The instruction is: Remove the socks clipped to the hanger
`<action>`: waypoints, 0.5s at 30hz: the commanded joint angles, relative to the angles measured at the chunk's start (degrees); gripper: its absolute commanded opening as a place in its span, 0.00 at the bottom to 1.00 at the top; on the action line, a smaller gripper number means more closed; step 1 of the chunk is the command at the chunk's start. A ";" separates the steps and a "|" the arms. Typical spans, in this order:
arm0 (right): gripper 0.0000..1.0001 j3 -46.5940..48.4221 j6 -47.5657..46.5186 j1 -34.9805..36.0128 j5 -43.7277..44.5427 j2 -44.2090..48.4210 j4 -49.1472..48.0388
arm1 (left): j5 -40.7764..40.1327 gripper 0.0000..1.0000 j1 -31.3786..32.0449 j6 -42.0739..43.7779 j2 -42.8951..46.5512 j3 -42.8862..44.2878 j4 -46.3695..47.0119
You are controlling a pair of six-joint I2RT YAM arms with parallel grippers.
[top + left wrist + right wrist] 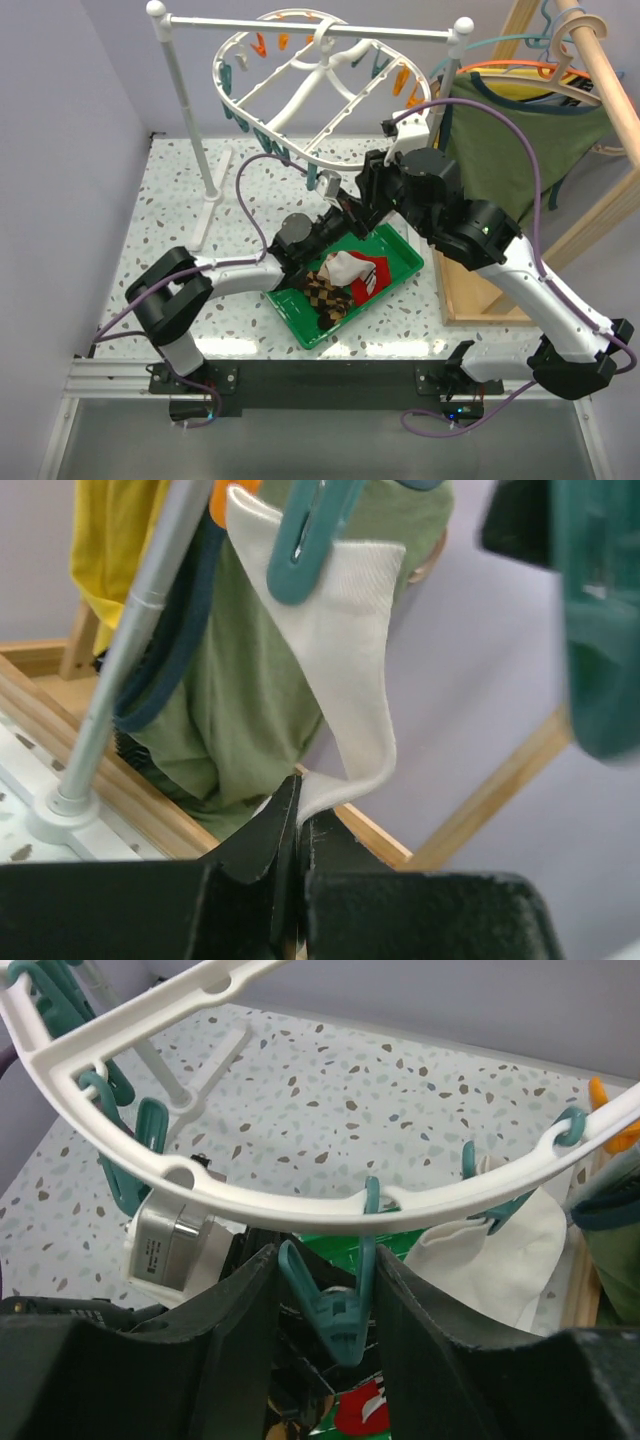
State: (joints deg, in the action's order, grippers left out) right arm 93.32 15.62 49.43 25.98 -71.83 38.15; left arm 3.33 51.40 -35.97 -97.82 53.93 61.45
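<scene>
The white oval hanger (232,100) hangs from the rail, its rim (300,1200) crossing the right wrist view. A white sock (350,640) dangles from a teal clothespin (305,540). My left gripper (298,805) is shut on that sock's lower end. My right gripper (320,1255) straddles a neighbouring teal clothespin (345,1310) that holds nothing; both fingers touch its spread handles. The white sock (500,1260) hangs just to the right of it. From above, the left gripper (345,205) and the right gripper (370,185) meet under the hanger's near rim.
A green tray (400,262) below the grippers holds checkered socks (328,295), a red sock (365,285) and a white one (345,265). The white rail stand (185,110) is at the left. An olive-green top (500,130) on hangers and a wooden frame (600,60) are at the right.
</scene>
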 commanded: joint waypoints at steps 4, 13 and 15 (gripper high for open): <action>0.63 1.60 0.90 0.14 -4.00 0.03 2.80 | 8.88 0.00 -0.16 -7.09 6.76 -2.52 -4.84; 0.92 2.13 4.42 0.14 -8.22 2.40 7.90 | 15.56 0.00 -0.16 -7.19 11.42 -3.48 -10.64; 0.95 2.39 5.04 0.14 -7.70 3.80 9.30 | 16.26 0.00 -0.16 -6.84 12.38 -3.75 -12.22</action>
State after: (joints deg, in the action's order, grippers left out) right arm 93.51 18.48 49.45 19.73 -71.66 44.16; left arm 15.92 51.40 -42.72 -88.53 50.85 51.94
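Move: The left hand has the white sock's lower end shut in its fingers. The teal clip still holding the sock's top sits about 5 cm ahead, 6 cm right and 12 cm above it, with the green tray's middle some 6 cm back, 7 cm left and 28 cm down. The right hand's fingers still stand around an empty teal clip on the hanger rim, right at the hand point; the sock's clip lies roughly 5 cm farther out and 8 cm right, about level. The left hand keeps its shut grip on the white sock and draws it steadily back, about 6 cm and away from the clip that still holds it, rising barely a centimetre while the wrist turns some 15 degrees clockwise. Meanwhile the right hand spreads its fingers from part open to nearly full, letting go of the empty teal clip, and eases about 2 cm back and 2 cm down with a slight downward tip, one finger coming up against the stretched sock. ##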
